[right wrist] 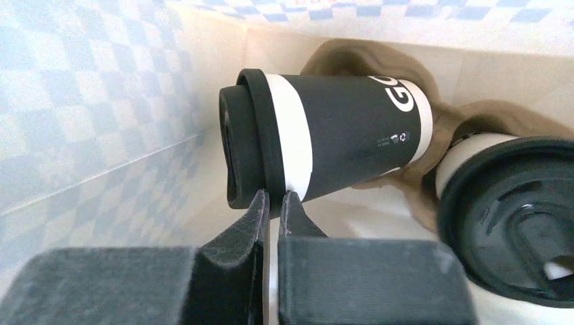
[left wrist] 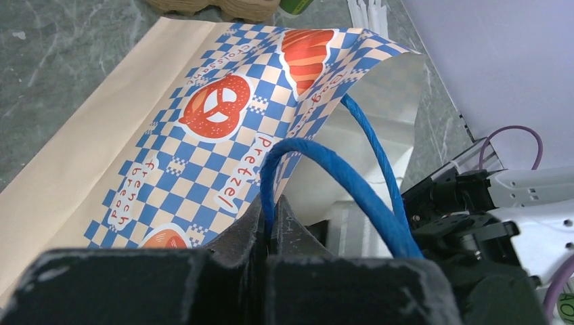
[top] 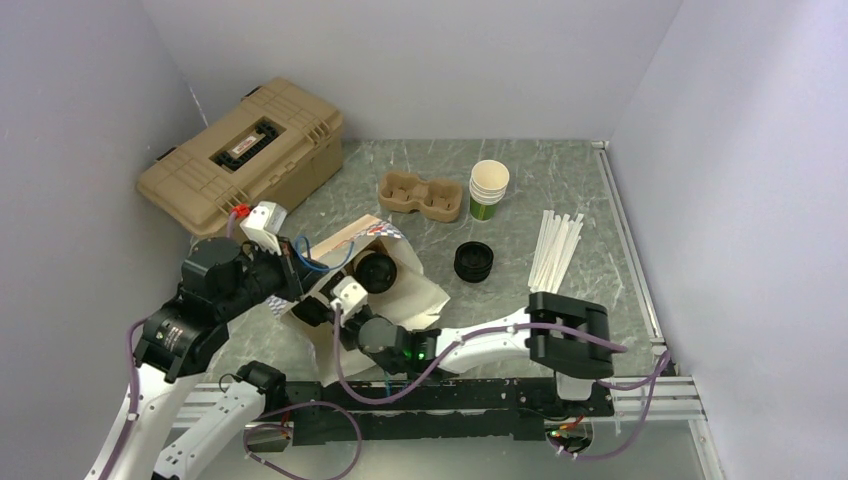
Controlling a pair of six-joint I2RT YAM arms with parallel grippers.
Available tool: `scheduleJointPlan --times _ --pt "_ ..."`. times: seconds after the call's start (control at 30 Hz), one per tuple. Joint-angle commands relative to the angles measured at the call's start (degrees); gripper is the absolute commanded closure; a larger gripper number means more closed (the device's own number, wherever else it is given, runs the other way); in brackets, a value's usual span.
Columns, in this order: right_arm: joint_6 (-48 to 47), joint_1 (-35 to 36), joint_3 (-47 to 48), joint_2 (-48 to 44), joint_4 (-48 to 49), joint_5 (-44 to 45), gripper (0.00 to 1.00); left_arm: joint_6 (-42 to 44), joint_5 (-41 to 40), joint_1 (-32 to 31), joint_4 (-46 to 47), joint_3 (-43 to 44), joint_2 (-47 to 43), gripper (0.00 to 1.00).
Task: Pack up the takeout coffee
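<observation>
A takeout coffee (right wrist: 325,135), with a black sleeve and black lid, lies on its side in a brown pulp carrier (right wrist: 447,128) inside the checkered paper bag (left wrist: 203,122). A second lidded cup (right wrist: 514,223) sits beside it on the right. My right gripper (right wrist: 273,198) is inside the bag, its jaws shut with the tips just under the first cup's lid rim. My left gripper (left wrist: 273,206) is shut on the bag's blue handle (left wrist: 325,166), holding the mouth up. From above, the bag (top: 415,285) stands on the table with a black lid (top: 376,270) showing in its mouth.
A tan toolbox (top: 245,150) stands at the back left. Behind the bag are an empty pulp cup carrier (top: 420,195), a stack of lidless cups (top: 488,190), a stack of black lids (top: 474,262) and several white straws (top: 555,248).
</observation>
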Motion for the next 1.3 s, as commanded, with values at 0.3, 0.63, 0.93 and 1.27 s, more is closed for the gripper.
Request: scheduleJointPlan --times 0.3,0.63,0.93,1.27 --pt "6.0 -1.9 -9.7 -15.6 13.8 -10.4 1.0 3.7 2.7 -0.2 4.4 -3.3 -3.6 1.0" --pt "21.1 -9.7 -16.6 -20.3 19.0 -22.4 1.0 5.7 4.9 -0.2 6.5 -4.1 -6.2 1.0" --pt "33.3 -16.0 -21.3 -20.6 30.7 -37.6 1.0 6.3 3.9 -0.2 6.6 -4.3 -5.9 1.0" --pt "40.7 -18.0 -19.6 -10.0 38.4 -49.0 1.0 6.9 5.3 -0.2 8.0 -4.6 -6.3 1.0"
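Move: The right hand is inside the tipped bag, already pinching a lidded cup by its lid rim; the cup's middle is about 5 cm ahead and 4 cm below. The carrier's empty compartment is some 8 cm ahead and 10 cm down; the other cup sits about 9 cm ahead, 9 cm right and 5 cm lower. From the left hand, which holds the blue handle, the compartment is roughly straight below, some 23 cm down. Up by about 7 cm first, edging back and right, the right hand raises the cup by its lid rim away from the carrier. It then carries on right to some 6 cm in all, dips and rises slightly, and ends easing back and down. Throughout, the wrist rolls left side up and swings counter-clockwise, about 50 degrees combined, until the fingers point left; they stay shut. The left hand keeps the handle pinched, tilting up slightly. ##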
